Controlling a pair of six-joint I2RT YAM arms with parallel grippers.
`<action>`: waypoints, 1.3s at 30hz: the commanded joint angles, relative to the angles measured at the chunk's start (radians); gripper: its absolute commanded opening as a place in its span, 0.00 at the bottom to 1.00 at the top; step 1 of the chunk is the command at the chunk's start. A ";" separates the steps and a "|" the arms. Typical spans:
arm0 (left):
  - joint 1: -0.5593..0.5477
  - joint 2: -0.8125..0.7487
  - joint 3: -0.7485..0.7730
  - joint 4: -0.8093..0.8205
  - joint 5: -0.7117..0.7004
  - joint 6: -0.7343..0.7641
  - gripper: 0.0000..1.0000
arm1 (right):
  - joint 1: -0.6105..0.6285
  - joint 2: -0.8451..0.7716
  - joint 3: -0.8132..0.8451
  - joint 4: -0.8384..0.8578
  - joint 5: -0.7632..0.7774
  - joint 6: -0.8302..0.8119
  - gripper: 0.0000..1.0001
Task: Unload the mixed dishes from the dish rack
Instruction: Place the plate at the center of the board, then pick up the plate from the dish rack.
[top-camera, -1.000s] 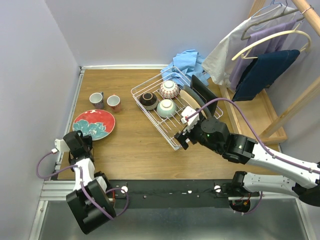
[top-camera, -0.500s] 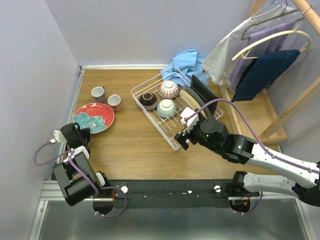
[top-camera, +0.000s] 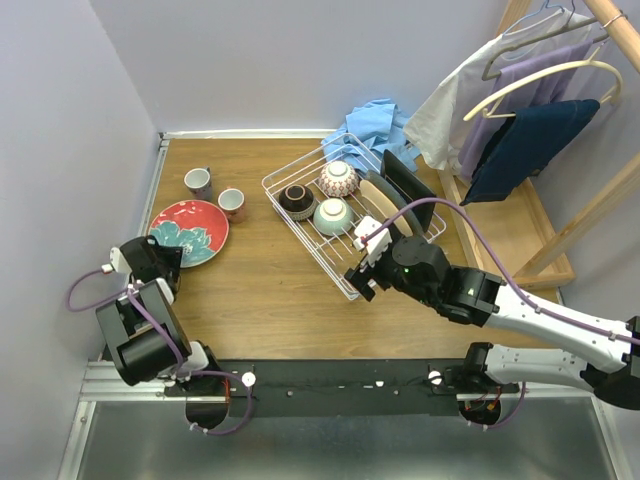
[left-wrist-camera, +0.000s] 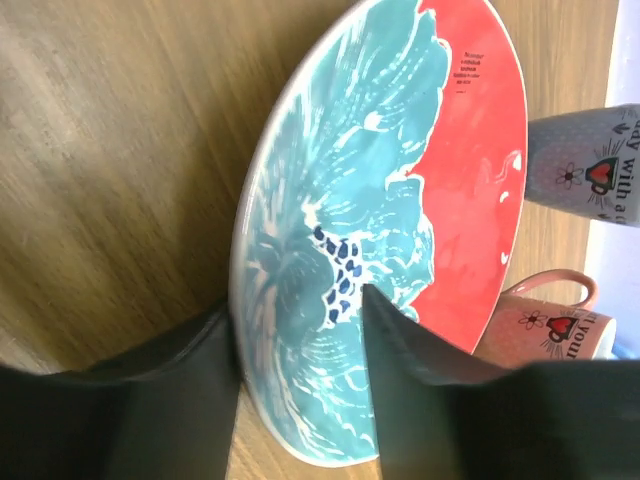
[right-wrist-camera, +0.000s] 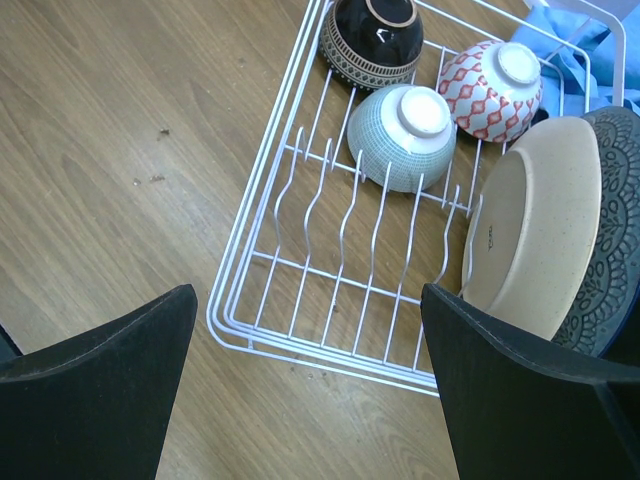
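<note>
The white wire dish rack (top-camera: 300, 235) holds a dark brown bowl (top-camera: 296, 198), a pink patterned bowl (top-camera: 338, 178), a pale green bowl (top-camera: 333, 215), a beige round plate (top-camera: 380, 197) and a black square plate (top-camera: 405, 183). My right gripper (top-camera: 364, 270) hangs open and empty over the rack's near corner (right-wrist-camera: 235, 320); the bowls (right-wrist-camera: 405, 135) and beige plate (right-wrist-camera: 530, 240) lie beyond it. My left gripper (top-camera: 163, 256) is opening at the near rim of the red and teal plate (top-camera: 190, 232), its fingers (left-wrist-camera: 420, 400) straddling the rim (left-wrist-camera: 300, 330). A grey cup (top-camera: 199, 183) and a pink cup (top-camera: 233, 204) stand just beyond the plate.
A blue cloth (top-camera: 375, 125) lies behind the rack. A wooden clothes rack with hanging garments (top-camera: 530, 120) stands at the right. The side wall (top-camera: 70, 200) is close to my left arm. The cups (left-wrist-camera: 585, 170) stand almost against the plate's far edge.
My left gripper has moved farther away with the plate in it. The two cups have shifted a little away. My right gripper has edged slightly down.
</note>
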 joint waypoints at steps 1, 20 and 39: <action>-0.006 -0.023 0.005 -0.112 -0.069 0.078 0.65 | -0.005 0.007 0.034 -0.027 0.002 0.000 1.00; -0.006 -0.443 0.151 -0.601 -0.224 0.361 0.99 | -0.094 0.215 0.264 -0.168 0.042 0.095 1.00; -0.466 -0.604 0.456 -0.894 -0.048 0.593 0.99 | -0.445 0.359 0.462 -0.336 -0.265 0.154 0.95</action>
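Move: Between the left hand's half-open fingers is the near-left rim of the red-and-turquoise plate, whose centre lies about 5 cm ahead, 7 right and 1 below; the grey mug stands 17 ahead and 8 right, the pink mug 10 ahead and 17 right. From the empty right hand, the beige plate upright in the rack is some 16 cm ahead, 7 right and 11 below, the dark plate 3 cm right of that one, and the green bowl 13 left of it. Spreading its fingers fully, the left hand draws back about 5 cm off the plate's rim, then climbs some 18 cm and swings right over the plate's near side, rolling its left side up and turning clockwise. The wide-open right hand, still at first, reaches about 11 cm forward and a little right towards the beige plate, turning clockwise and tipping its fingers down. ##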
